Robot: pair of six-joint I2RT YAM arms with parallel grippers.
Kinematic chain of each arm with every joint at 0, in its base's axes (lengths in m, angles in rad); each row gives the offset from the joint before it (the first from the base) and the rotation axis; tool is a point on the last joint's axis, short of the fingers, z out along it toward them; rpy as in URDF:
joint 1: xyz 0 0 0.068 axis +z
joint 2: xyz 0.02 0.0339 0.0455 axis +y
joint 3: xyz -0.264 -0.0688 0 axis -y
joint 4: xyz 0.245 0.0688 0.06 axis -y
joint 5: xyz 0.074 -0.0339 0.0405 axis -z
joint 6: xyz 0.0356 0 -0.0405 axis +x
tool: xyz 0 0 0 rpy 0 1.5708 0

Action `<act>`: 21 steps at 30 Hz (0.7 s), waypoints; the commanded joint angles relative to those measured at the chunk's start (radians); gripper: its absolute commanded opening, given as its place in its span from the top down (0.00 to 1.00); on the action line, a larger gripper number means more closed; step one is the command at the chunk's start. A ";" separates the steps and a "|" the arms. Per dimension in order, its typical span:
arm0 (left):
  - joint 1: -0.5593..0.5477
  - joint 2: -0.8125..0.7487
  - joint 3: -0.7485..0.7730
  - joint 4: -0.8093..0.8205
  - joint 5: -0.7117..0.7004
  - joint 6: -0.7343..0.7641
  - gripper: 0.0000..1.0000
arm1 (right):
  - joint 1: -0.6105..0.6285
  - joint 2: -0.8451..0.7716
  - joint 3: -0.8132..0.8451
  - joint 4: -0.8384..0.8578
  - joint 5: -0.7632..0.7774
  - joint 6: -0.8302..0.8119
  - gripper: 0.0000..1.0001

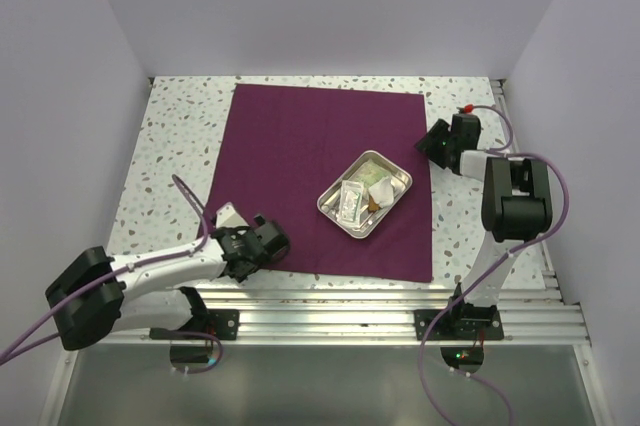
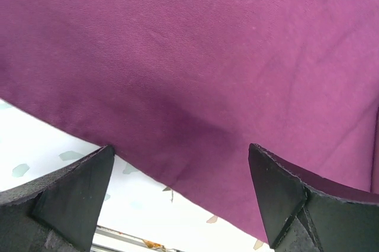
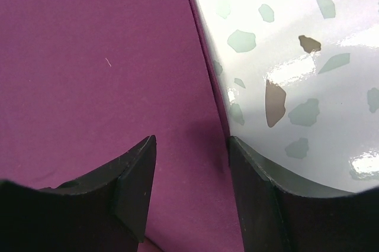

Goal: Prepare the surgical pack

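Observation:
The plum-purple cloth (image 1: 300,161) of the surgical pack lies spread flat on the table. On its right half sits a small steel tray (image 1: 325,204) holding white gauze and packets (image 1: 352,198). My left gripper (image 1: 275,244) hovers at the cloth's near-left edge. In the left wrist view it (image 2: 180,151) stands wide open over the hem of the cloth (image 2: 189,57). My right gripper (image 1: 428,141) is at the cloth's right edge. In the right wrist view its jaws (image 3: 192,139) stand apart, straddling the edge of the cloth (image 3: 100,57), with nothing pinched.
The speckled white tabletop (image 1: 175,146) shows around the cloth on the left, right (image 3: 308,57) and near side (image 2: 148,204). White walls enclose the table on three sides. A metal rail (image 1: 350,296) runs along the near edge by the arm bases.

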 commanded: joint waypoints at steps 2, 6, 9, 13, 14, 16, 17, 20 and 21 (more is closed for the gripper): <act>0.007 0.041 0.020 -0.138 -0.022 -0.109 0.01 | 0.003 0.031 0.018 -0.033 -0.025 -0.008 0.46; 0.007 0.075 0.037 -0.200 -0.010 -0.179 0.08 | 0.005 0.035 0.023 -0.034 -0.023 -0.008 0.49; 0.007 0.100 0.031 -0.165 -0.024 -0.184 0.19 | 0.008 0.039 0.029 -0.036 -0.023 -0.011 0.58; 0.008 0.153 0.026 -0.160 -0.077 -0.214 0.40 | 0.013 0.044 0.037 -0.042 -0.023 -0.018 0.72; 0.008 0.162 0.022 -0.158 -0.082 -0.221 0.51 | 0.019 0.045 0.040 -0.046 -0.019 -0.025 0.73; 0.008 0.179 0.023 -0.155 -0.096 -0.225 0.62 | 0.028 0.053 0.060 -0.077 -0.003 -0.033 0.81; 0.008 0.184 0.022 -0.152 -0.100 -0.225 0.73 | 0.028 0.056 0.067 -0.083 -0.003 -0.034 0.84; 0.010 0.179 0.018 -0.157 -0.128 -0.233 0.88 | 0.028 0.051 0.065 -0.100 0.017 -0.025 1.00; 0.010 0.175 0.017 -0.157 -0.136 -0.233 0.91 | 0.028 0.047 0.058 -0.100 0.023 -0.019 1.00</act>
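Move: The near edge of the purple cloth runs just under the left hand; the stretch it will pinch is about 3 cm to the left and 2 cm down. From this hand the filled tray sits some 26 cm right and 15 cm ahead, and the cloth's near-left corner roughly 20 cm left and 3 cm back. The right hand has the cloth's right edge about 2 cm to its right and 1 cm below, with the tray 18 cm left and 12 cm back. Leftward along the cloth's near edge slides the left hand, about 3.5 cm and sinking a centimetre, rolling some 10 degrees so its left side rises and turning slightly counter-clockwise; its wide-open fingers close almost shut and pinch the edge. Meanwhile the half-open right hand sinks about 1 cm, easing slightly left late on, and closes on the right edge. ##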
